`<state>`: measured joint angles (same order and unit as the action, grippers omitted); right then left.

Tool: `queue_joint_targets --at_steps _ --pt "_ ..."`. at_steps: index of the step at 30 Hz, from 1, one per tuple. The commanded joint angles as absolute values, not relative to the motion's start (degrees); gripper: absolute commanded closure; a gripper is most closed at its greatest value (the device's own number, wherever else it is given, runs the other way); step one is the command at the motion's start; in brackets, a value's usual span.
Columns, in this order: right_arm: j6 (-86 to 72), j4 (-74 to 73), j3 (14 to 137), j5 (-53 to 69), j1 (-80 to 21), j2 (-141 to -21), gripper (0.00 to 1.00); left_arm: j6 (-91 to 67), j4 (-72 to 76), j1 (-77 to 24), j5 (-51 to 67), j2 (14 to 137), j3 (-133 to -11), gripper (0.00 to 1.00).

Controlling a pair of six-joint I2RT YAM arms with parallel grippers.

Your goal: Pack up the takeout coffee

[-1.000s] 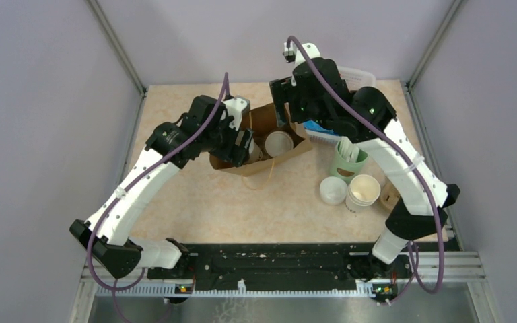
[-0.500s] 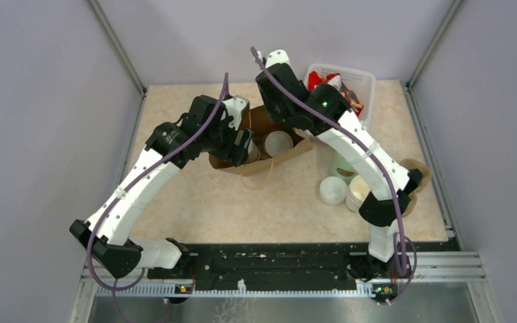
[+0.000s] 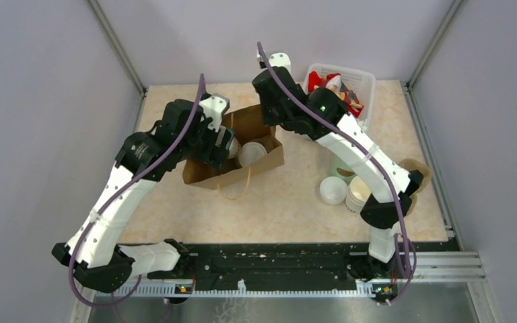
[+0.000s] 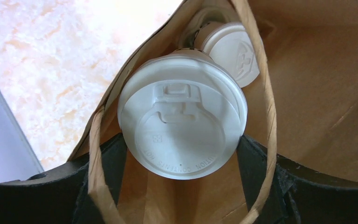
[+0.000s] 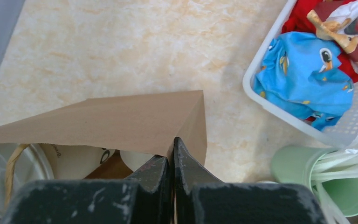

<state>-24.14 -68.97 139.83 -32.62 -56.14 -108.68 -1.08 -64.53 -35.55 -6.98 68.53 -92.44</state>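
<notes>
The takeout coffee (image 4: 182, 126), a white cup with a white lid facing the camera, lies inside the brown paper bag (image 3: 202, 171). My left gripper (image 4: 181, 149) reaches into the bag's mouth, and both black fingers (image 4: 109, 156) press the sides of the lid. From above, this gripper (image 3: 225, 142) sits in the bag's opening. A second lidded cup (image 4: 230, 46) lies deeper in the bag. At the bag's far corner, my right gripper (image 5: 172, 147) is shut on the bag's rim (image 5: 186, 116), and the top view shows that gripper (image 3: 269, 116) there too.
At the back right stands a white basket (image 3: 367, 81) with colourful packets. A green holder (image 5: 349, 186) with white sticks, a loose white lid (image 3: 332, 190) and a stack of lidless cups (image 3: 360, 192) sit to the right, beside the right arm.
The right gripper swung in over the bag and closed on its rim. The left arm and the bag shifted left and nearer, with the cup still between the left fingers.
</notes>
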Motion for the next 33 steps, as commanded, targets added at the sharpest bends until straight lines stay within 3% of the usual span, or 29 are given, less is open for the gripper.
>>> queue_joint_targets --at_steps 1,12,19,33 --pt "-28.84 -62.06 135.52 -30.28 -56.27 -102.1 1.0 1.09 -67.32 -35.48 -10.33 66.51 -96.48 0.63" --pt "-22.51 -39.18 105.94 -32.54 -55.31 -90.13 1.0 -2.05 -67.13 -35.52 -2.27 65.25 -91.65 0.64" --pt "-21.32 -30.9 101.4 -34.22 -52.27 -89.12 1.0 -2.76 -68.55 -35.56 1.96 66.13 -90.72 0.64" --pt "-13.64 -13.09 89.72 -31.97 -50.87 -84.65 1.0 -2.95 -58.31 -35.93 -11.57 65.03 -82.07 0.66"
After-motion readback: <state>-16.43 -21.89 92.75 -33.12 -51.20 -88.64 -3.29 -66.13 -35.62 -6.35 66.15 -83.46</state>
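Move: The left hand holds a lidded coffee cup inside the bag's mouth; the carrier it is bound for lies in the bag about 6 cm ahead, 3 cm right and 17 cm below. The cup already in there is 6 cm ahead, 8 cm right and 13 cm below. The right hand pinches the bag's far right rim; the bag's middle lies some 10 cm left, 5 cm back and 13 cm below, and the white basket 13 cm ahead, 22 cm right and 24 cm below. Keeping the bag's right rim pinched, the right hand lowers it about 5 cm, then draws it forward some 5 cm while rising again about halfway, its fingers tipping up some 15 degrees. The left hand, still gripping the cup by its sides, lifts slightly and swings a little left and back, then returns right and sinks towards the carrier, ending about 5 cm lower than it began. ##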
